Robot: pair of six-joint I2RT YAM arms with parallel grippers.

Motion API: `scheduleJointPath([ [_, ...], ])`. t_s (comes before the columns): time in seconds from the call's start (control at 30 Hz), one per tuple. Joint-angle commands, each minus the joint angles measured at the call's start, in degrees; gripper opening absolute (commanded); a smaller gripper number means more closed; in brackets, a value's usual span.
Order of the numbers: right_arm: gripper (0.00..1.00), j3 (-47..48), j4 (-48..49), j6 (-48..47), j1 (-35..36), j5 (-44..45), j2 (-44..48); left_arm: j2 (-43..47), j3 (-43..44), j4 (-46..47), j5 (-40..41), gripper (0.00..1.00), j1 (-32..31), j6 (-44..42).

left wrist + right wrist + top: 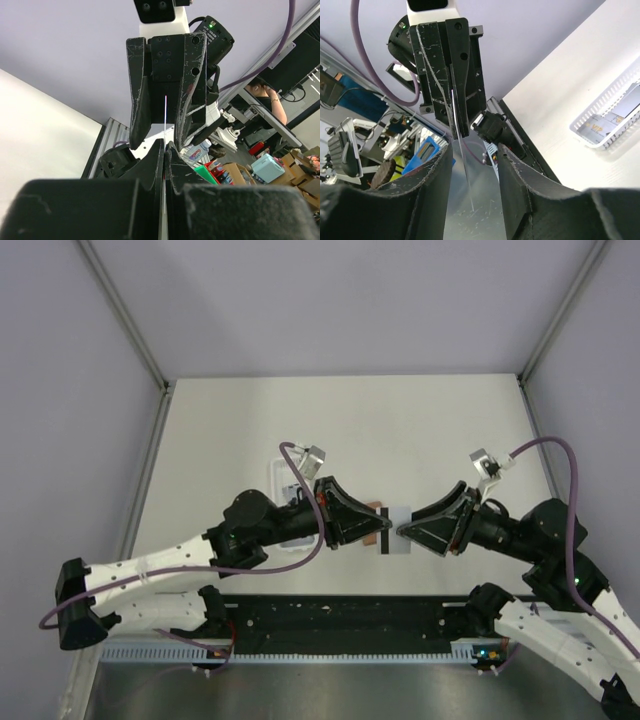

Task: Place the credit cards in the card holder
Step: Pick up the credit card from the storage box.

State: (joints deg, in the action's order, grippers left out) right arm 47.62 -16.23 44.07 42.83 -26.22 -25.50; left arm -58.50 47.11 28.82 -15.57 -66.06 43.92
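A pale credit card (395,516) with a dark stripe hangs above the table between my two grippers, which face each other tip to tip. My left gripper (384,531) is shut on it. In the left wrist view the card (165,117) shows edge-on, rising from the pressed fingers (156,165). My right gripper (403,530) is open. In the right wrist view the card (466,167) stands untouched in the gap between its fingers (517,172). Just a sliver of the orange-brown card holder (374,508) shows beside the left fingers.
A white slotted tray (607,125) with more cards in it lies on the table. From above it (284,485) is mostly hidden under the left arm. A black rail (340,618) runs along the near edge, and grey walls enclose the table.
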Motion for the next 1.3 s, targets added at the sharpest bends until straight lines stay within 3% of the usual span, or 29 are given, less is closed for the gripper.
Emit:
scheduleJointPath([
  [0.0,0.40,0.20,1.55,-1.09,-0.38,1.61,0.80,1.90,-0.53,1.15,0.10,0.00,-0.21,-0.68],
  [0.27,0.01,-2.17,1.29,-2.41,-0.38,4.07,1.50,1.99,-3.77,1.76,0.80,0.00,-0.21,-1.12],
  [0.4,0.00,-5.68,1.81,-2.59,-0.38,4.77,1.07,1.99,-9.30,7.29,3.97,0.00,-0.03,-0.24],
  [0.47,0.15,-7.79,2.34,-2.94,-0.38,4.69,0.71,1.72,-11.25,8.44,4.76,0.00,0.14,-0.15],
  [0.53,0.18,-9.90,3.65,-2.94,-0.38,4.60,0.45,1.02,-12.48,9.49,4.50,0.00,0.58,0.20],
  [0.57,0.17,-10.87,4.36,-3.03,-0.38,4.42,0.53,0.67,-13.18,10.55,4.24,0.00,0.85,0.29],
  [0.67,0.00,-13.77,6.99,-2.85,-0.38,4.33,0.01,-0.47,-15.99,13.19,4.58,0.00,1.55,0.72],
  [0.77,0.00,-15.97,8.05,-2.85,-0.38,4.94,-0.87,-1.09,-19.33,16.61,4.50,0.00,3.13,2.13],
  [1.03,0.00,-22.21,14.89,0.13,-0.47,6.80,-2.71,-5.91,-29.00,35.40,-0.50,0.42,8.49,7.75],
  [1.27,0.00,-25.91,24.22,3.74,-0.47,6.62,-4.91,-19.43,-31.03,59.47,-6.92,0.45,9.72,16.80],
])
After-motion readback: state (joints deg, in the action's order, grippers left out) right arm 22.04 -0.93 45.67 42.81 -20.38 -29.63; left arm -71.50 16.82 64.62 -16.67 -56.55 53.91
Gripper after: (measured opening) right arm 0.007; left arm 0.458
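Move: The credit card lies flat between the two grippers, still pinched by the shut left fingers: its middle is about 2 cm right of the left hand and 2 cm left of the right hand, level with both. From the right hand the card holder lies roughly 12 cm ahead, 4 cm left and 34 cm below; the storage box is some 16 cm ahead, 22 cm left and 33 cm below. Shut the right gripper's open fingers on the card, then sink both hands together about 16 cm while easing 5 cm forward towards the card holder, tipping both slightly; let the right fingers loosen briefly and shut again on the way. Keep the left grip until near the bottom, then open the left fingers to about half. ##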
